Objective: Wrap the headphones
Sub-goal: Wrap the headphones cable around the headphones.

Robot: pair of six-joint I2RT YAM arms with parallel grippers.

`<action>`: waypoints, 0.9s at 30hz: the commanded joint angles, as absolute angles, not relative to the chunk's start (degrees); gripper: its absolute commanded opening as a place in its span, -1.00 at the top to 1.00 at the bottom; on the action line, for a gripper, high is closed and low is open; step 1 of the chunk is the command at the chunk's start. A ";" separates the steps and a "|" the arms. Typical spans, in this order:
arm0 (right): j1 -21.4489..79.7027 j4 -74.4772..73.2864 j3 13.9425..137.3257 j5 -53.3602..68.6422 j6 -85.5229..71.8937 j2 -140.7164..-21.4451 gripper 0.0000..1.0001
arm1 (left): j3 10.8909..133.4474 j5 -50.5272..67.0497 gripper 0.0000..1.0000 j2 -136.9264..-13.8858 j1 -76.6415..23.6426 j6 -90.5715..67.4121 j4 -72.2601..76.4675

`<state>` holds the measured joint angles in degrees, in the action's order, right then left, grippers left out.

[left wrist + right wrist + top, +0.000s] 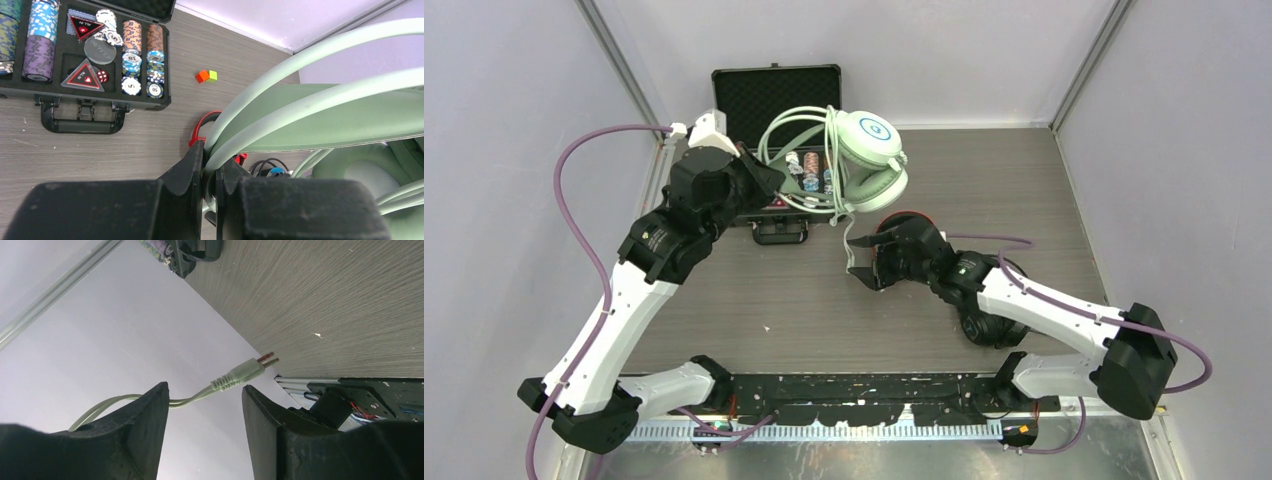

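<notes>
The pale mint-green headphones (872,150) hang in the air over the open case, their earcups at the right. My left gripper (772,180) is shut on the thin headband rails (235,135). Their thin cable (848,232) drops to my right gripper (857,262), which is open. In the right wrist view the cable's twin plug (245,371) sits between the fingertips of the right gripper (205,390), unclamped, and the cable passes behind one finger (150,410). The red headphones (914,216) lie behind the right gripper. The black headphones (989,325) lie under the right arm.
An open black case (774,95) of poker chips (131,50) stands at the back of the table under the left gripper. Two small cubes (206,76), orange and green, lie on the table. Grey walls close in on both sides.
</notes>
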<state>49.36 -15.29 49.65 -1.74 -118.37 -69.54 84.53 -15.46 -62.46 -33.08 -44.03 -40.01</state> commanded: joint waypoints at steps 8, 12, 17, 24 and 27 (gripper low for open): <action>48.26 -6.30 49.23 1.45 -132.87 -72.95 -0.15 | 85.78 -13.47 1.00 -61.31 -32.80 -45.27 -30.29; 48.04 -4.84 47.81 0.69 -133.66 -72.27 -0.01 | 85.87 -13.36 1.00 -61.45 -32.84 -45.10 -30.31; 47.38 -1.39 45.82 0.63 -134.47 -72.41 0.22 | 85.86 -13.28 1.00 -61.52 -32.84 -45.02 -30.08; 46.85 3.21 44.14 0.83 -134.70 -73.36 0.55 | 85.96 -12.81 1.00 -61.52 -32.80 -45.05 -30.20; 46.29 6.52 42.84 0.45 -134.90 -73.56 0.77 | 86.25 -12.30 1.00 -61.31 -32.83 -45.00 -30.65</action>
<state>46.98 0.05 43.92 0.97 -118.39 -73.17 84.53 -13.93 -62.54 -33.08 -43.05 -39.20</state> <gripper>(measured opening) 0.171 0.101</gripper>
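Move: The headphones' cable end with its two green plugs hangs between and just beyond my open right fingertips, about 2 cm to the left of the hand point and 1 cm below it. The headphones, held by my left hand, are some 17 cm above my right hand, 9 cm ahead and 1 cm left. On the table, about 18 cm lower, the red headphones lie roughly 6 cm ahead and 7 cm right. From my left hand the plugs are about 13 cm right, 6 cm back and 19 cm down. I close my right fingers from well open to nearly shut and pinch the plugs' rear sleeves between the tips. As they close, I ease that hand about 2 cm forward and roughly 1 cm left, sinking about 1 cm, with hardly any wrist turn. My left hand stays put, still gripping the headband. ##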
